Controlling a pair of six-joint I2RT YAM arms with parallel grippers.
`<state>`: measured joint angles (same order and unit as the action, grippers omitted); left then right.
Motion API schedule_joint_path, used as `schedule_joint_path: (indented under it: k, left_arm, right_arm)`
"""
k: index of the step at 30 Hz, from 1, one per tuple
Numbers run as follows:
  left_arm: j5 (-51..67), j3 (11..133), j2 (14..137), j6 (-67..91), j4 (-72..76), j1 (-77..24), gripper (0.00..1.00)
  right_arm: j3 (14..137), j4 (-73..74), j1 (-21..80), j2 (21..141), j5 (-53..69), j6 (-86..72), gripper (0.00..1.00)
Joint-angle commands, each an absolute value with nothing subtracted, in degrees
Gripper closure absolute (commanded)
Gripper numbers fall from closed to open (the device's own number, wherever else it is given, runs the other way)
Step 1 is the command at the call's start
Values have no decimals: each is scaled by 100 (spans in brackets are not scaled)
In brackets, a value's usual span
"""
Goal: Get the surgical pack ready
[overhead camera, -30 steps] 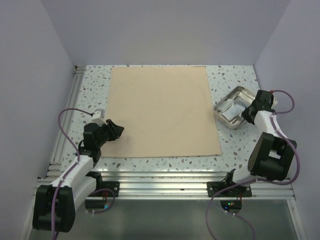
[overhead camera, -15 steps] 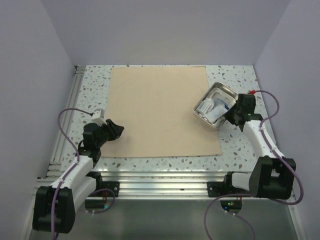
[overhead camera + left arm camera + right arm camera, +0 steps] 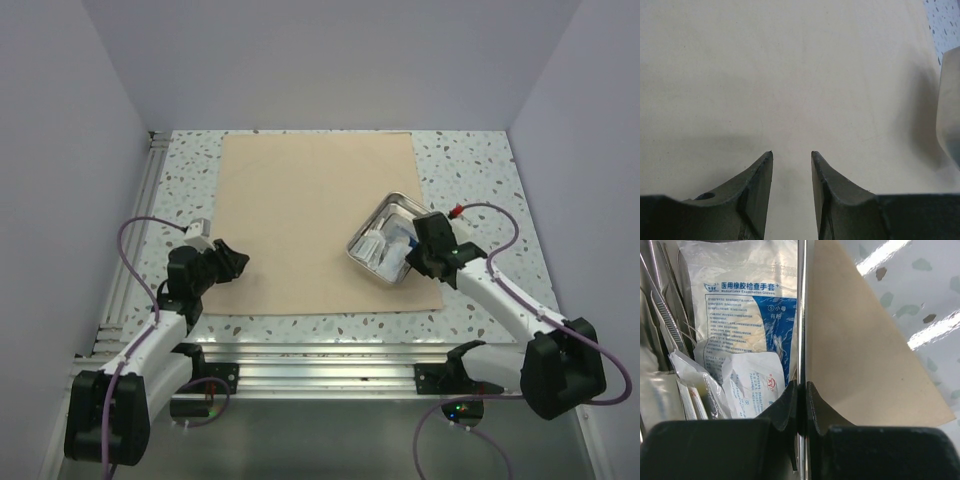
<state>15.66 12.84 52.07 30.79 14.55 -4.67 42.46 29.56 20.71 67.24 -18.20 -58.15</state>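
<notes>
The beige wrap sheet (image 3: 310, 215) lies flat in the middle of the table. My right gripper (image 3: 417, 262) is shut on the near right rim of the steel tray (image 3: 372, 232), which is over the sheet's near right part. In the right wrist view the jaws (image 3: 801, 386) pinch the thin rim (image 3: 801, 300). Inside the tray lie a blue-and-white glove packet (image 3: 735, 305), small white sachets (image 3: 752, 387) and thin steel tools (image 3: 662, 305). My left gripper (image 3: 236, 262) is open at the sheet's near left edge, with only the sheet (image 3: 790, 75) showing between its fingers (image 3: 760, 175).
The speckled tabletop (image 3: 480, 180) shows to the right of the sheet and along its near edge. Aluminium rails (image 3: 300, 355) run along the near side and the left side. Grey walls close the space at the back and both sides.
My right arm has carried the tray leftward, from the bare table at the right to over the sheet's near right part. The left arm has stayed where it was.
</notes>
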Motion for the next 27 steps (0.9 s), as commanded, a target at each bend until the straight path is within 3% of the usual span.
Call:
schedule_joint_path:
  k: [1, 13, 15, 16, 19, 22, 27]
  left_arm:
    - [1547, 1424, 5045, 2962, 1503, -510, 59]
    - [1494, 1424, 4975, 2962, 1477, -519, 59]
    - [1485, 1415, 4983, 2962, 1477, -519, 58]
    - [1485, 1415, 4966, 2962, 1477, -527, 58]
    - [1468, 1406, 4966, 2962, 1477, -527, 58]
    - [1450, 1406, 4948, 2962, 1477, -527, 58]
    - [1424, 1397, 4948, 2962, 1468, -527, 57]
  right_arm:
    - [4245, 2567, 2451, 6793, -2530, -6862, 100]
    - [4289, 2320, 3357, 7514, -3155, -7453, 100]
    - [4298, 2320, 3410, 7611, -3208, -7488, 94]
    - [4298, 2329, 3445, 7611, -3225, -7480, 83]
    - [4263, 2347, 3515, 7419, -3384, -7418, 74]
    - [4227, 2408, 3524, 7129, -3489, -7287, 53]
    - [4526, 2646, 3507, 6803, -3603, -6281, 50]
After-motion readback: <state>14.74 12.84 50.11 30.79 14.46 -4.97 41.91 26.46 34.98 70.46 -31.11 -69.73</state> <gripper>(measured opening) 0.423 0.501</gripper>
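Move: The right hand grips the near part of the steel tray's right-hand rim. The bare patch of beige mat the tray is going to lies about 9 cm left, 4 cm ahead and 7 cm below this hand. Inside the tray, the glove packet is some 6 cm ahead and 2 cm left, the white paper packet 1 cm ahead and 5 cm left, the tweezers 9 cm ahead and 8 cm left. From the idle left hand that patch is roughly 34 cm right, 2 cm ahead and 6 cm below. Still pinching the right-hand rim, the right hand carries the loaded tray left and down onto the beige mat, about 4 cm each way with a slight draw back towards the base, slowing as it gets low. The fingers then open to about half and let go of the rim, and the hand lifts nearly straight up some 4 cm, its fingertips tilting up a little as it comes clear. ##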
